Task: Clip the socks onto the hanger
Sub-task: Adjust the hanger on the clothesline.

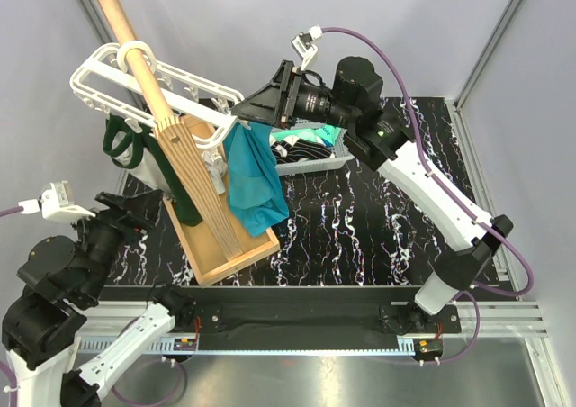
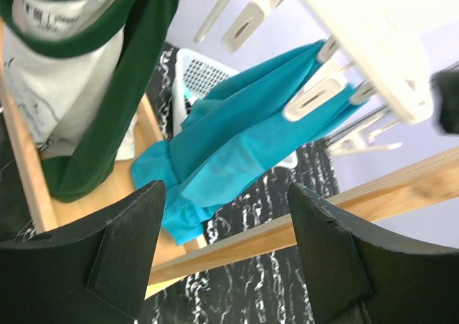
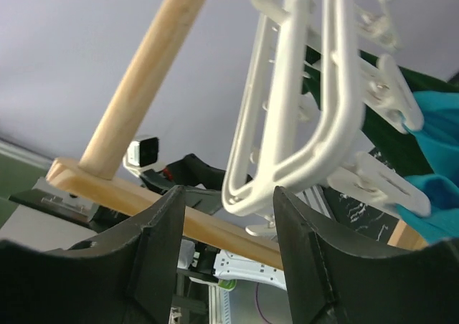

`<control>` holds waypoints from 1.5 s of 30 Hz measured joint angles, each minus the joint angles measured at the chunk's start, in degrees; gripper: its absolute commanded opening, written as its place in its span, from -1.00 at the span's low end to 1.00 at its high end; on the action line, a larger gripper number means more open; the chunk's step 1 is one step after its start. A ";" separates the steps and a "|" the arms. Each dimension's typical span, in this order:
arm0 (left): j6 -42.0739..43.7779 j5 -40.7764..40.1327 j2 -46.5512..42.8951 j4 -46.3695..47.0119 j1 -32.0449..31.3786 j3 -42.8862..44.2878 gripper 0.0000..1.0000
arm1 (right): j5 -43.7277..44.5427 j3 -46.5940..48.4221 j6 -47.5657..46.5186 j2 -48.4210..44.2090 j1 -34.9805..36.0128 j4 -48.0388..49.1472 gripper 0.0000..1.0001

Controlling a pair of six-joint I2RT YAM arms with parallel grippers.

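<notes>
The white hanger (image 1: 135,81) hangs by its loop on a wooden pole, tilted, with rows of clips (image 2: 315,98) underneath. A teal cloth (image 1: 256,178) and a dark green garment (image 1: 133,150) are clipped to it. Mint-green and black socks (image 1: 308,139) lie in the grey mesh basket (image 1: 333,159) behind it. My right gripper (image 1: 241,108) is raised to the hanger's right corner (image 3: 287,184). It is open, with that corner between its fingertips (image 3: 228,195). My left gripper (image 1: 144,200) is low at the left, open and empty (image 2: 226,195), facing the teal cloth (image 2: 244,145).
The wooden pole (image 1: 135,56) rises from a slatted stand and tray (image 1: 225,245) on the black marbled table (image 1: 360,227). A wooden rail (image 2: 301,216) of the stand crosses just beyond my left fingers. Grey walls enclose the back and sides.
</notes>
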 measured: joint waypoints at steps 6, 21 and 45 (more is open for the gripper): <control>0.57 0.07 1.29 1.81 0.00 1.68 0.47 | 3.54 -0.17 0.11 0.07 0.00 -5.57 0.25; 1.11 -0.20 2.21 2.36 0.00 2.91 0.46 | 3.96 0.04 4.37 4.83 0.02 -4.07 -0.04; 0.48 -1.16 0.83 1.38 0.00 1.79 0.43 | 3.96 18.82 19.12 21.33 -1.14 -0.70 -1.00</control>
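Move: The hanger's right end lies just beyond the right fingers, about 4 cm to the left, 4 cm ahead and 4 cm below the right hand. The hanger's ring on the pole is some 23 cm left, 13 cm farther out and 3 cm above that hand; the teal cloth hangs almost straight below it, roughly 2 cm left and 16 cm down. From the left hand, the hanger's right end is about 22 cm ahead, 18 cm right and 8 cm higher. Bring the right gripper down about 6 cm, with some forward and left travel, until its half-open fingers straddle the hanger's right end, and pinch the white rail between the fingertips. Then, rising a little, carry it about 4 cm forward and a bit left along the pole, rolling the wrist some 20 degrees overall so its forward side dips. Let the empty left hand rise 3 cm, then sink partway back. ##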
